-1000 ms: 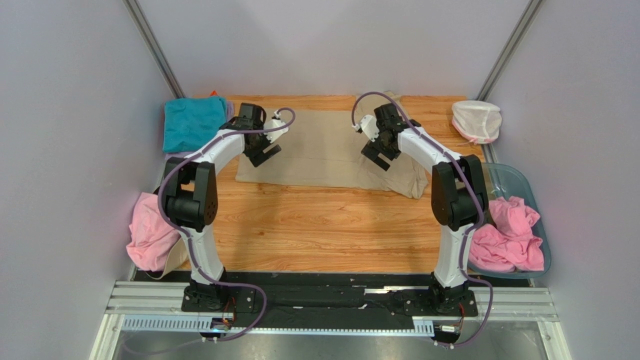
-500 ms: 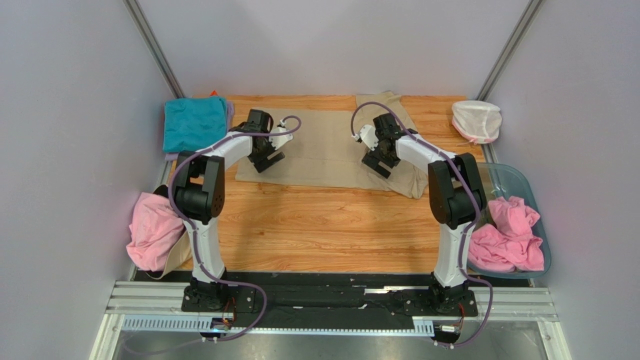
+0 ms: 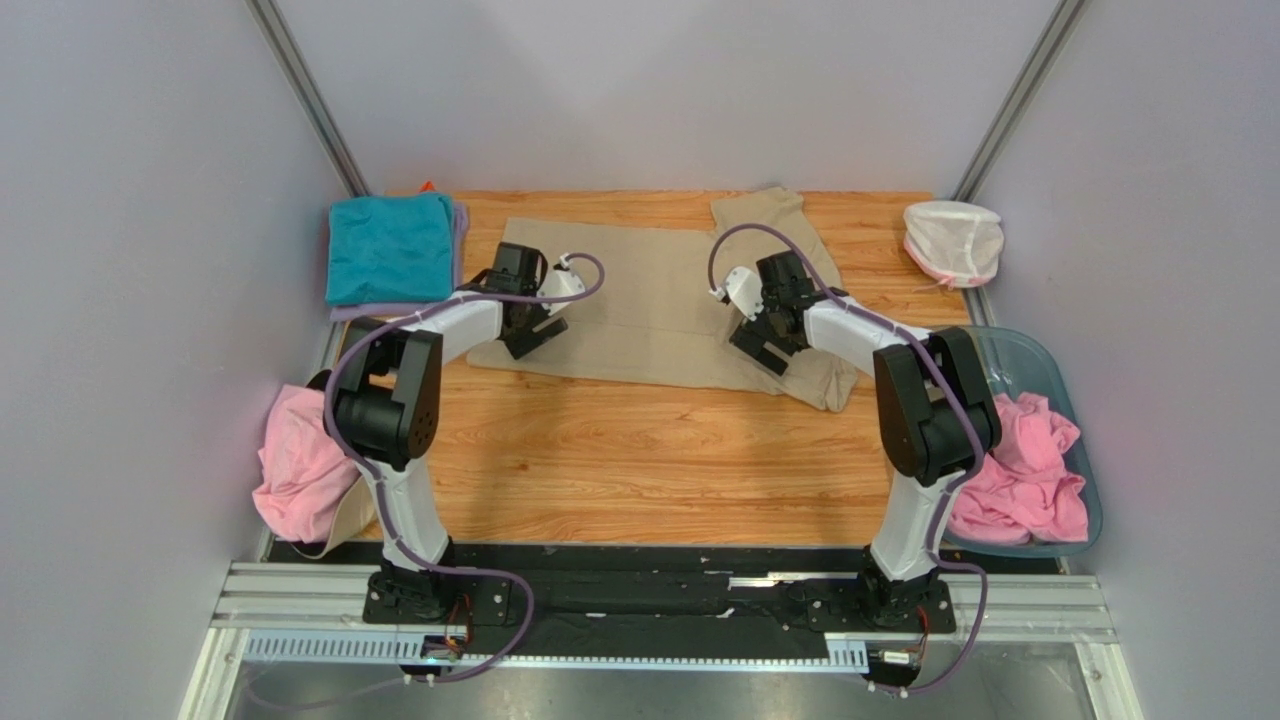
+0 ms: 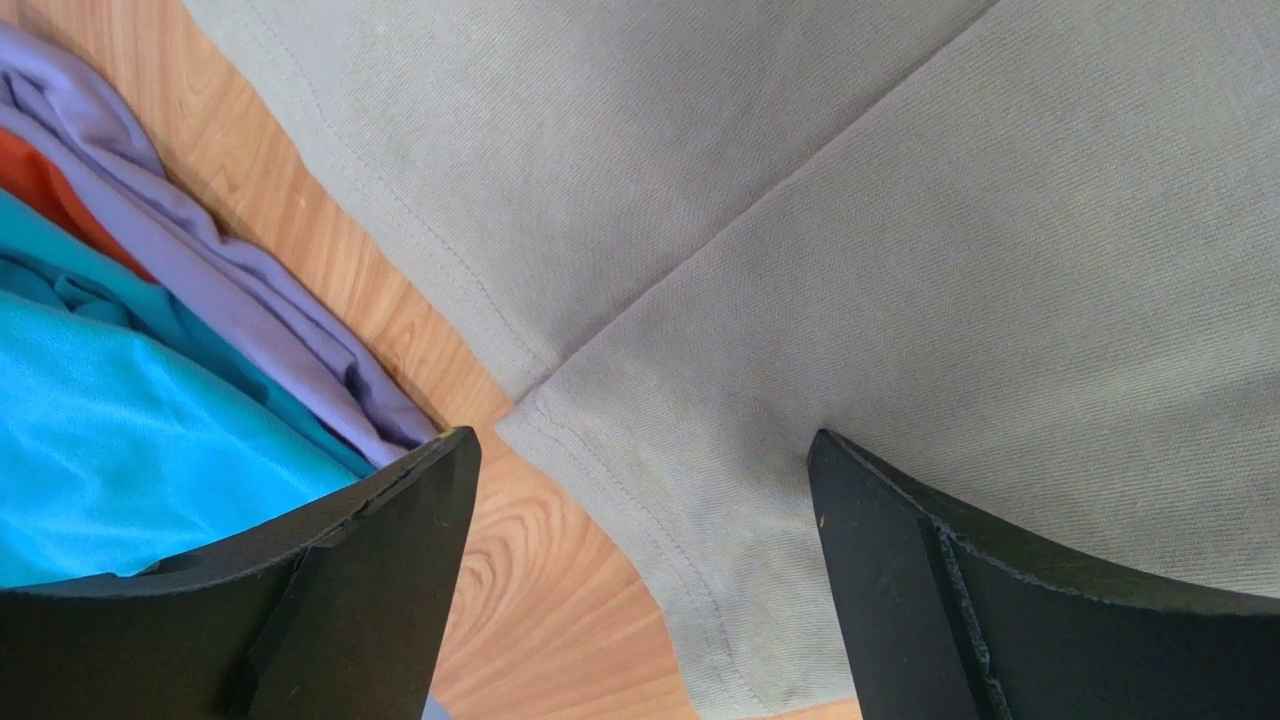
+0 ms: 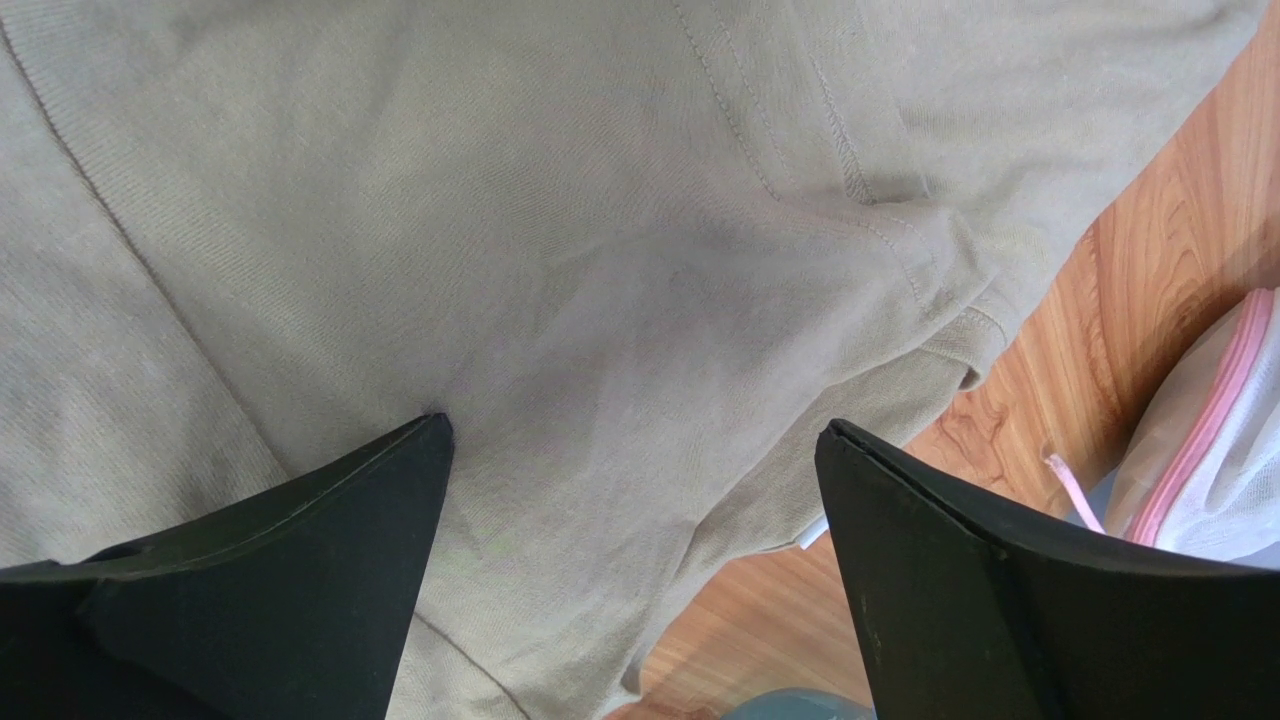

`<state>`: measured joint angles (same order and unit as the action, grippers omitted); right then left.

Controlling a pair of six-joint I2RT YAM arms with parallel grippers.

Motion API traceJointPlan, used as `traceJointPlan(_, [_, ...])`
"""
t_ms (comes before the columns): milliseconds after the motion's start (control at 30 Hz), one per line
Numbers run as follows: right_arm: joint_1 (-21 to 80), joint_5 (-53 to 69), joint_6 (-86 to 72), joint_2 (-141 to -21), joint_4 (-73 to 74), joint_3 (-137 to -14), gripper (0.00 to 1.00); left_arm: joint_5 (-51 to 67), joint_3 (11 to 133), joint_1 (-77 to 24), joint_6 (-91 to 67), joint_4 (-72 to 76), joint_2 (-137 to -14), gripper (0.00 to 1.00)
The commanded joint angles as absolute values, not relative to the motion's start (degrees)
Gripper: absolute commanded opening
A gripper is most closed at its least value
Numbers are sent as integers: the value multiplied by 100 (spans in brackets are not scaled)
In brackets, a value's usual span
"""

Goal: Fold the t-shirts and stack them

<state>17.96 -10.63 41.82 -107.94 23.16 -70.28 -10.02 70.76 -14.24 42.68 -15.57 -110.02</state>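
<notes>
A large tan t-shirt (image 3: 654, 300) lies spread across the far half of the table. Over its near left corner hangs my left gripper (image 3: 529, 333), open, with the hemmed corner (image 4: 676, 495) and bare wood between its fingers. My right gripper (image 3: 763, 348) is open too, low over the shirt's bunched near right part (image 5: 631, 360). A folded teal t-shirt (image 3: 388, 248) tops a stack at the far left, with lilac cloth (image 4: 226, 308) and an orange layer (image 4: 45, 188) under it. Pink t-shirts lie at the left edge (image 3: 301, 465) and in the tub (image 3: 1019, 473).
A clear bluish plastic tub (image 3: 1037, 360) stands at the right edge. A white net pouch (image 3: 950, 240) with pink trim sits at the far right corner. Grey walls close in the table on three sides.
Both grippers have come toward the near edge of the tan shirt and dropped lower. The shirt's near edge has shifted, and more of its far part now shows.
</notes>
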Motion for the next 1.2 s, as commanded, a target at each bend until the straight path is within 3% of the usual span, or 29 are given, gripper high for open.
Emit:
traceJointPlan(0, [1898, -862, 4192, -10653, 2900, -6391, 99, -1160, 6382, -1415, 4210, -2136, -10846, 91])
traceJointPlan(1167, [3392, -501, 3375, -7893, 3682, -4131, 99, -1406, 3621, -2487, 3665, -3375, -7393, 91])
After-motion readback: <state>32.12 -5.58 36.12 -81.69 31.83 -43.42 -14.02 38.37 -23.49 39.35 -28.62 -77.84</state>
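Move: Under both open grippers lies the t-shirt, its middle about 5 cm ahead and 19 cm right of the left hand, some 7 cm ahead and 18 cm left of the right. The table's near edge, towards which it goes, is straight back about 32 cm from the left hand, 29 cm from the right. The teal stack lies 25 cm left and 13 cm ahead of the left hand; the white bag 31 cm right and 18 cm ahead of the right. Dragging the t-shirt back towards the table's near edge, both hands keep their open fingertips down on the cloth and travel almost level, the left about 20 cm, the right about 18 cm while easing some 3 cm left. Both wrists tip about 10 degrees further down; the right also turns about 10 degrees counter-clockwise. ##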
